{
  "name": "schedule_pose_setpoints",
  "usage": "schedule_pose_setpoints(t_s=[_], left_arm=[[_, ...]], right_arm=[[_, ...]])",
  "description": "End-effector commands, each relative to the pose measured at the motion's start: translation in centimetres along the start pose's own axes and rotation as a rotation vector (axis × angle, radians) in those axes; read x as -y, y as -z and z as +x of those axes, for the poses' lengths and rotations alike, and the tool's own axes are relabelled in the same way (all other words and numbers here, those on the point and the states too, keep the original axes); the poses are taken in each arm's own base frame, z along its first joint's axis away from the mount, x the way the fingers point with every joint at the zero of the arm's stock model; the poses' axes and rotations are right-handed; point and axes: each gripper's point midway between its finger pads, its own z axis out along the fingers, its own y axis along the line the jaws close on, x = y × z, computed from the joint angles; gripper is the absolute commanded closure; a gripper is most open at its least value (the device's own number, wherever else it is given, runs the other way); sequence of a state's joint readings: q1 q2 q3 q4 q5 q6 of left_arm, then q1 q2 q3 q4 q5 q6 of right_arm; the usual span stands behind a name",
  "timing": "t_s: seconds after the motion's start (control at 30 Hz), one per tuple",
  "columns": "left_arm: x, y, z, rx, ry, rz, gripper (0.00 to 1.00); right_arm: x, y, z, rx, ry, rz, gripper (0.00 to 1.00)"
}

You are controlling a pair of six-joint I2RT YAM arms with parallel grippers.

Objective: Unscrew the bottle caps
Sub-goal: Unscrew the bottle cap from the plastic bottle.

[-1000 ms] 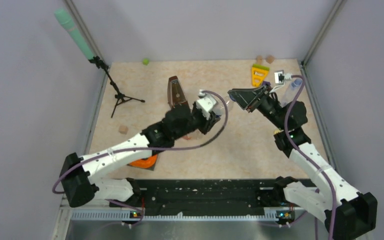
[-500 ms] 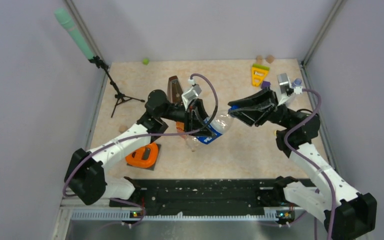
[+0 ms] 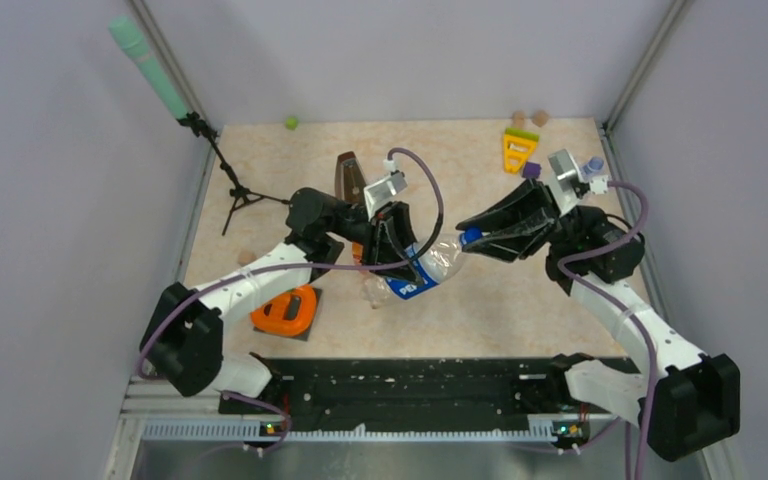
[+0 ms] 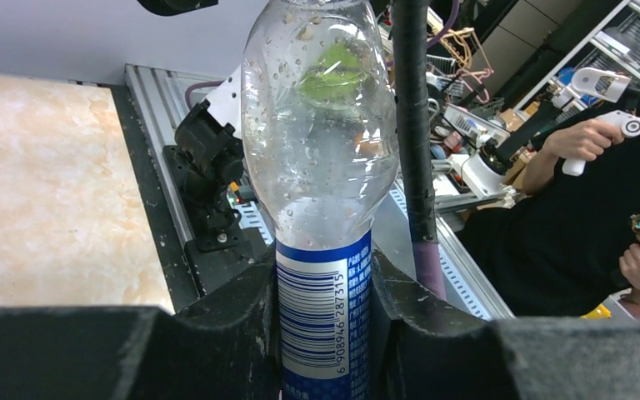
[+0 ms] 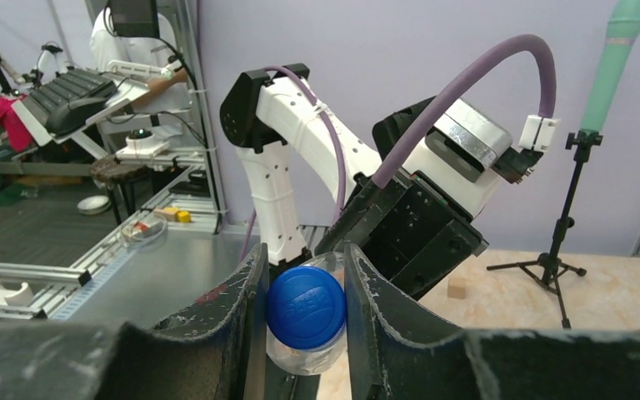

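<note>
A slim clear bottle with a blue label [image 3: 417, 277] hangs in the air between the two arms, lying nearly level. My left gripper [image 3: 400, 262] is shut on its labelled body; in the left wrist view the label [image 4: 323, 308] is squeezed between both fingers [image 4: 233, 325]. The bottle's blue cap [image 3: 472, 237] points right. My right gripper [image 3: 476, 238] is shut on that cap, and the right wrist view shows the cap [image 5: 306, 304] face-on, pressed between the pads [image 5: 246, 308]. Another blue cap shows at the back right.
The held bottle's clear bottom end sticks out of the left gripper. A brown metronome [image 3: 350, 180] stands behind it. Also there: an orange object [image 3: 285, 310] front left, a microphone stand [image 3: 235, 190], a yellow toy [image 3: 518, 150], a purple block [image 3: 530, 170].
The left arm has swung the bottle toward the near edge and tilted it so the label shows. The right gripper followed along at the cap end.
</note>
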State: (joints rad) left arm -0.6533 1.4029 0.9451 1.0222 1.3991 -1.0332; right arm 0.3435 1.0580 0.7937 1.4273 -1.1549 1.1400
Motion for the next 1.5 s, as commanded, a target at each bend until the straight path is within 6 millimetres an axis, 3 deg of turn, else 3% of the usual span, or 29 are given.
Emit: schedule_pose_setpoints(t_s=[0.0,0.1,0.23,0.3,0.4,0.53,0.6,0.77,1.0,1.23,1.47], left_arm=[[-0.1,0.9,0.4,-0.044,-0.079,0.021,1.0],[-1.1,0.6,-0.8,0.038,-0.094,-0.029,1.0],[-2.6,0.1,-1.8,0.106,-0.164,-0.132,1.0],[-3.8,-0.1,-1.6,0.104,-0.164,-0.241,1.0],[-5.2,-0.3,-2.2,0.093,-0.272,-0.406,1.0],[-5.5,-0.3,-2.6,0.11,-0.337,-0.491,1.0],[-5.5,-0.3,-2.6,0.11,-0.36,-0.526,1.0],[-6.7,-0.6,-2.2,0.074,-0.399,-0.666,1.0],[-9.4,1.6,-2.9,0.077,-0.463,-1.039,1.0],[-9.5,3.8,-4.1,0.122,-0.555,-1.27,1.0],[-9.5,3.6,-3.9,0.08,-0.645,-1.37,1.0]], right_arm=[[-3.9,-0.1,-2.5,0.015,0.205,-0.109,1.0],[-1.1,-0.1,-2.0,0.037,0.116,0.012,1.0],[2.8,0.9,-1.5,0.084,0.036,0.242,0.82],[4.8,1.7,-1.5,0.116,-0.003,0.383,0.8],[5.7,2.7,-1.6,0.174,-0.023,0.475,0.65],[6.4,3.5,-1.2,0.224,-0.066,0.523,0.42],[6.9,3.6,-1.1,0.232,-0.082,0.54,0.37],[7.7,4.2,-1.5,0.279,-0.107,0.595,0.32],[9.4,5.8,-1.0,0.304,-0.171,0.734,0.29],[11.5,8.2,0.9,0.283,-0.249,0.922,0.29],[11.9,7.8,1.6,0.286,-0.297,0.896,0.28]])
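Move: The right fingers are already shut on the blue cap of the plastic bottle that the left hand holds by its label; the cap lies about 14 cm right of the left hand, 2 cm ahead and 8 cm higher. An opened orange bottle stands on the table some 20 cm ahead of the left hand, 11 cm to its left and 24 cm below. The metronome lies about 15 cm beyond that bottle and 2 cm farther left, 30 cm below the hand. Forward together, both hands carry the plastic bottle away from the bases: the left about 10 cm, keeping its grip on the label, sinking a little and swinging counter-clockwise some 70 degrees. The right goes about 12 cm forward, turning clockwise and rolling, then also down and slightly right. On the way the right fingers open wide, giving up their pinch and staying around the cap. ##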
